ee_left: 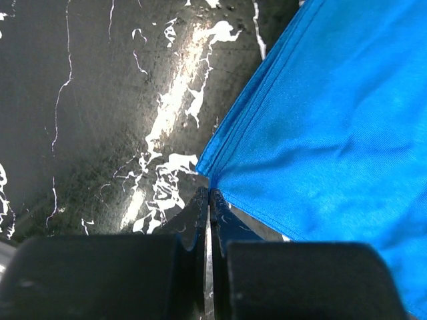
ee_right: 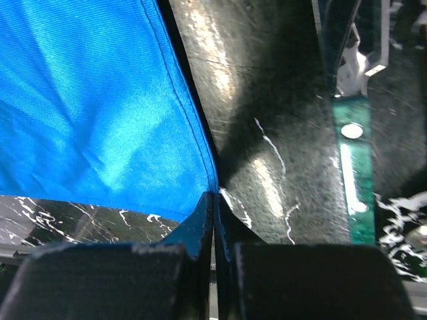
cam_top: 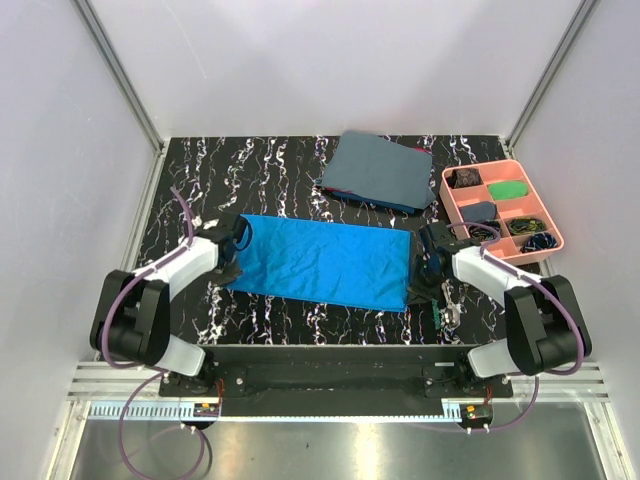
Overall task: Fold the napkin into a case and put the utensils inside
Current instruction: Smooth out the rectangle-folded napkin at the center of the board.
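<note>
The bright blue napkin (cam_top: 322,262) lies as a wide rectangle across the black marbled table, stretched between my two arms. My left gripper (cam_top: 236,243) is at the napkin's left edge, shut on a corner of the cloth (ee_left: 211,189). My right gripper (cam_top: 426,256) is at the right edge, shut on the corner there (ee_right: 215,193). The napkin (ee_left: 327,127) fills the right of the left wrist view, and the napkin (ee_right: 93,107) fills the left of the right wrist view. The utensils (cam_top: 447,308) lie by my right arm; a green handle (ee_right: 351,157) shows. No case is in view.
A dull grey-blue cloth (cam_top: 380,168) lies folded at the back of the table. A pink compartment tray (cam_top: 480,166) with small items stands at the back right. White walls and metal posts border the table (cam_top: 290,170).
</note>
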### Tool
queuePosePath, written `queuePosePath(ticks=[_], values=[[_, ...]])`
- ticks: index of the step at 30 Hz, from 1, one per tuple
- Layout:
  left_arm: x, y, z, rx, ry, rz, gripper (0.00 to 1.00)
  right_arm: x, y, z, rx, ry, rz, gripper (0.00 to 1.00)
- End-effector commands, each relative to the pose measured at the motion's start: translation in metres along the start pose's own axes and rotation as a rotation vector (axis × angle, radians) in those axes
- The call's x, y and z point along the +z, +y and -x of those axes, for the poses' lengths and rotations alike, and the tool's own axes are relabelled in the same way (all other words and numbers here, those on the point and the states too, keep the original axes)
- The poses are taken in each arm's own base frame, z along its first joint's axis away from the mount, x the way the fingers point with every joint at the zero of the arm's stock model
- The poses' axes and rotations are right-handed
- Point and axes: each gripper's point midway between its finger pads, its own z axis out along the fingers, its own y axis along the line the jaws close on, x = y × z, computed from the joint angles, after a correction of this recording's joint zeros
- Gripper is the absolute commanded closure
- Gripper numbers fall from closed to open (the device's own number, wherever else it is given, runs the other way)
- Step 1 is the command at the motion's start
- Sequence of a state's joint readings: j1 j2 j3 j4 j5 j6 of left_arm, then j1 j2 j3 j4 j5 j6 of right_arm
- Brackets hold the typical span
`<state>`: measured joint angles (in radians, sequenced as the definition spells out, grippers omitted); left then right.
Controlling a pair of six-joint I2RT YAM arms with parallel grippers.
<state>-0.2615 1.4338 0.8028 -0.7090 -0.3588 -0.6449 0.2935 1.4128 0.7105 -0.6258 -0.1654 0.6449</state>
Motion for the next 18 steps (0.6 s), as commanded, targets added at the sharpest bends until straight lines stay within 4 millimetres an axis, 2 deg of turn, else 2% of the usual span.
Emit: queuePosePath(ticks=[1, 5, 6, 7, 8, 9, 10, 12, 13, 16, 17, 18], values=[[0.007, 0.002, 0.021, -0.038, -0.053, 0.073, 1.0, 0.003, 0.01, 0.002, -0.025, 0.01, 0.055, 0.99], [0.005, 0.003, 0.026, -0.051, -0.073, 0.081, 1.0, -0.005, 0.014, 0.006, -0.041, -0.009, 0.063, 0.83], [0.002, 0.003, 0.028, -0.053, -0.078, 0.077, 0.97, -0.011, 0.016, 0.01, -0.046, -0.031, 0.069, 0.74], [-0.003, 0.003, 0.03, -0.059, -0.094, 0.066, 0.94, -0.014, 0.014, 0.01, -0.049, -0.031, 0.055, 0.71], [-0.007, 0.006, 0.031, -0.065, -0.099, 0.065, 0.91, -0.018, 0.013, 0.013, -0.063, -0.048, 0.042, 0.68], [-0.012, 0.008, 0.033, -0.071, -0.116, 0.063, 0.77, -0.024, 0.017, 0.019, -0.075, -0.069, 0.045, 0.64], [-0.022, 0.009, 0.038, -0.085, -0.145, 0.044, 0.69, -0.028, 0.014, 0.019, -0.078, -0.067, 0.026, 0.57], [-0.037, 0.014, 0.045, -0.081, -0.17, 0.035, 0.59, -0.036, 0.017, 0.029, -0.112, -0.113, 0.027, 0.46], [-0.047, 0.013, 0.05, -0.082, -0.192, 0.007, 0.51, -0.038, 0.017, 0.033, -0.129, -0.13, 0.021, 0.31], [-0.065, -0.003, 0.061, -0.04, -0.202, -0.104, 0.4, -0.044, 0.026, 0.05, -0.17, -0.169, 0.021, 0.08], [-0.068, -0.016, 0.066, -0.024, -0.205, -0.164, 0.37, -0.044, 0.032, 0.05, -0.188, -0.15, 0.047, 0.06], [-0.062, -0.022, 0.064, 0.018, -0.176, -0.171, 0.36, -0.044, 0.039, 0.055, -0.202, -0.147, 0.059, 0.03]])
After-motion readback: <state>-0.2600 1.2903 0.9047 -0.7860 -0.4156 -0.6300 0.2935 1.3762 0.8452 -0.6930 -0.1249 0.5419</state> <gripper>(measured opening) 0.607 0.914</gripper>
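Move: Each hand still pinches a near corner of the folded napkin just above the board: the near left corner sits at the left fingertips, the near right one at the right. From the right hand, the green-handled knife's middle lies about 5 cm right and 2 cm ahead, the wooden-handled spoon some 8 cm right and 2 cm ahead, both about 1 cm lower. Both hands release the napkin's near corners and lift: left hand about 6 cm, right hand 4 and forward. ##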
